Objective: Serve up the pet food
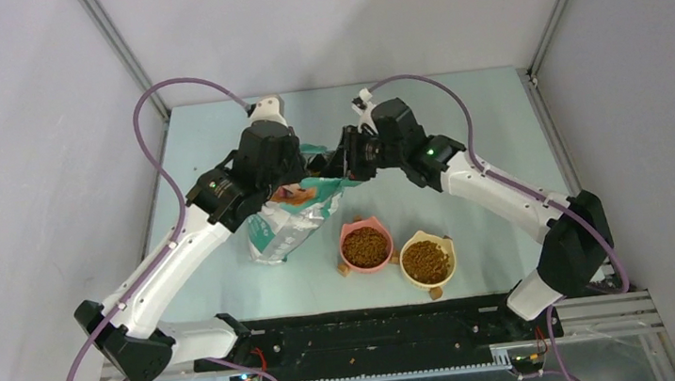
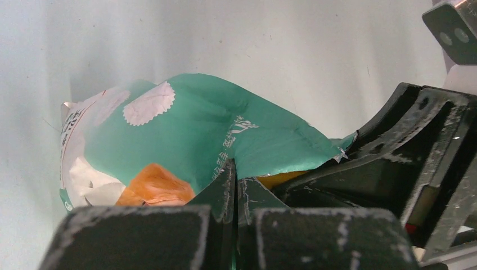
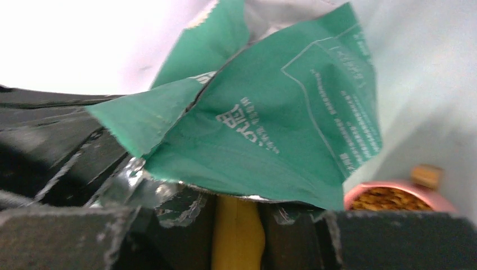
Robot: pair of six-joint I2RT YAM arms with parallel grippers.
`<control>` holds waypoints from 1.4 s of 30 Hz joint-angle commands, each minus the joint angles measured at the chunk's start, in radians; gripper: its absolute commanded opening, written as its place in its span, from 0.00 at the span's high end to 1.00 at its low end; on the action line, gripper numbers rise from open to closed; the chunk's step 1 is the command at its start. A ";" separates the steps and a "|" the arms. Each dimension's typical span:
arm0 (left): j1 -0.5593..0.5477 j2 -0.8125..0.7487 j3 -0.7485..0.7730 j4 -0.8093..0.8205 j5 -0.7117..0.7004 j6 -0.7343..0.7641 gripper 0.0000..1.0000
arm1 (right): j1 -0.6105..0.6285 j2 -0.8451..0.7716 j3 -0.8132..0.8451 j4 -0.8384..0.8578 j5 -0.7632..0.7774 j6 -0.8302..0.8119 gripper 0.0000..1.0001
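The green-white foil bag (image 1: 286,229) lies on the table, its torn mouth lifted toward both grippers. My left gripper (image 1: 315,164) is shut on the bag's top edge (image 2: 185,129), with foil pinched between its closed fingers (image 2: 225,185). From the other side my right gripper (image 1: 343,166) is at the bag's mouth (image 3: 270,129), shut on the yellow-orange handle of a scoop (image 3: 239,230). The scoop's head is hidden behind the foil. Brown pet food (image 1: 365,242) fills the pink bowl (image 1: 346,234) and the yellow bowl (image 1: 411,275). The pink bowl's kibble (image 3: 388,198) also shows in the right wrist view.
The two bowls sit side by side in front of the bag, near the table's front edge. Small tan pieces (image 1: 343,268) lie beside them. A black rail (image 1: 368,334) runs along the near edge, and grey walls enclose the table on three sides.
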 commanded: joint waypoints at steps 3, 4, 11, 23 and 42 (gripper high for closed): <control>0.028 -0.024 -0.002 -0.059 -0.122 0.022 1.00 | -0.060 -0.060 -0.126 0.297 -0.330 0.227 1.00; 0.027 -0.024 -0.001 -0.059 -0.122 0.023 1.00 | -0.064 -0.063 -0.136 0.338 -0.346 0.250 1.00; 0.027 -0.030 0.000 -0.062 -0.125 0.023 1.00 | -0.091 -0.126 -0.161 0.394 -0.354 0.304 1.00; 0.028 -0.036 0.000 -0.060 -0.128 0.023 1.00 | -0.163 -0.300 -0.320 0.435 -0.322 0.364 1.00; 0.028 -0.041 0.004 -0.060 -0.112 0.032 1.00 | -0.280 -0.477 -0.556 0.676 -0.302 0.541 1.00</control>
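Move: My right hand already has the scoop's handle, with the scoop bowl down inside the pet food bag. The bag's mouth is centred some 4 cm to its left, 1 cm ahead and 2 cm lower. The pink bowl stands about 8 cm back and 4 cm right, 17 cm below; the cream bowl 14 cm back and 17 cm right, equally low. From my left hand, pinching the rim, the mouth's centre lies about 5 cm right, level fore and aft, 3 cm below. I tip my right hand's left-pointing fingers up by some 30 degrees to level the scoop, lifting it first out of the food. Then I draw it right and a little back through the mouth, about 8 cm right and 5 cm up overall, keeping my grip. My left hand keeps pinching the rim and eases a little to the left. ##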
